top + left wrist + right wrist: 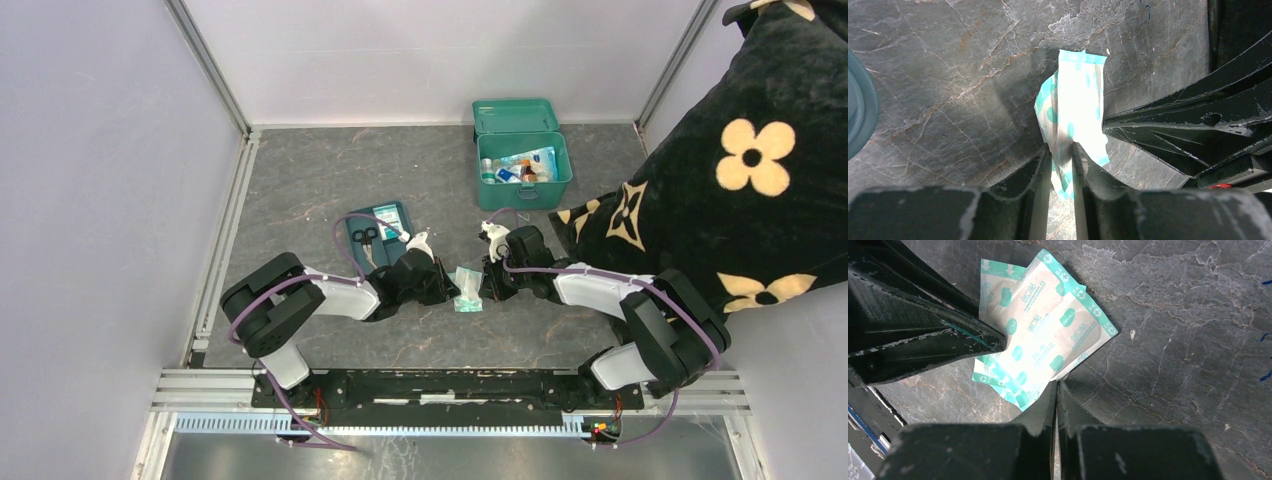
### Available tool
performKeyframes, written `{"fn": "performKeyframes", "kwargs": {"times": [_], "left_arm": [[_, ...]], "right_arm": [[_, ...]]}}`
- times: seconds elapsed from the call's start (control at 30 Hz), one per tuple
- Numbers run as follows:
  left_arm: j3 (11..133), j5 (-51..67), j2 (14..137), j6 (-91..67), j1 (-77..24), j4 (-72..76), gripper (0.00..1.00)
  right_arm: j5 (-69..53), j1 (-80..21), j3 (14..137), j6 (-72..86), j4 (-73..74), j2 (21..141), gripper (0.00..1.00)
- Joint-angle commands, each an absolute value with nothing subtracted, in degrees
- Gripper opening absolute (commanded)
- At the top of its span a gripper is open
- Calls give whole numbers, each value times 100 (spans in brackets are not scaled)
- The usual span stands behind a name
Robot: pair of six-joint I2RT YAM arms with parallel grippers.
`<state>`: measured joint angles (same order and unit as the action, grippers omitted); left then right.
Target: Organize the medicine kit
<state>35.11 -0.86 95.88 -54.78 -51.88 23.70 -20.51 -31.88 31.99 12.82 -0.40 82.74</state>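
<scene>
The medicine kit (528,193) stands open at the back of the table, its lid (515,115) tipped back and bottles and packets inside. Between my two grippers, a small stack of white-and-teal bandage packets (468,290) is held on edge just above the table. My left gripper (1062,147) has its jaws narrowed onto the lower end of the packets (1075,100), which fill the gap at the tips. My right gripper (1056,384) is shut, pinching a corner of the same packets (1043,340).
A flat teal divided tray (395,212) holding scissors (366,237) lies just behind my left arm. A black cushion with cream flowers (740,180) fills the right side, close to my right arm. Walls close the table at the back and left.
</scene>
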Motion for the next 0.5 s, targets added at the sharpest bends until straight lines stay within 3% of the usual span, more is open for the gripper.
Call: {"fn": "performKeyframes", "kwargs": {"times": [0.0, 0.2, 0.47], "left_arm": [[3496, -132, 9744, -5260, -5229, 1727, 23], [3788, -411, 9439, -4974, -5229, 1134, 4], [4034, -1033, 8553, -4680, -5221, 283, 2]], "right_arm": [[-1904, -3234, 3094, 1274, 44, 8298, 4], [-1231, -3232, 2972, 1392, -116, 7542, 9], [-323, -3224, 2848, 1413, -97, 6491, 8]]}}
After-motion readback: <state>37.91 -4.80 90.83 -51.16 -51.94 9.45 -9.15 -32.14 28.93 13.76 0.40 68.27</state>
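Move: The white-and-green gauze packets lie flat on the table between the two hands: their middle is some 3 cm right of the left fingers, level with them and about 1 cm lower, and about 3 cm to the left of the right fingertips. The blue tray stands roughly 15 cm to the left of the left hand and 11 cm farther out. The green medicine box is about 22 cm ahead of the right hand and 7 cm to its right. The packets' left edge is pinched as the left fingers, part-open around it, close almost shut down at the table; then the left hand draws it about 2.5 cm left, towards the tray, rolling slightly. The right hand, fingers shut at the packets' right edge, comes free and rises some 4.5 cm, also going right and forward about 2 cm each, its fingers tipping up. ##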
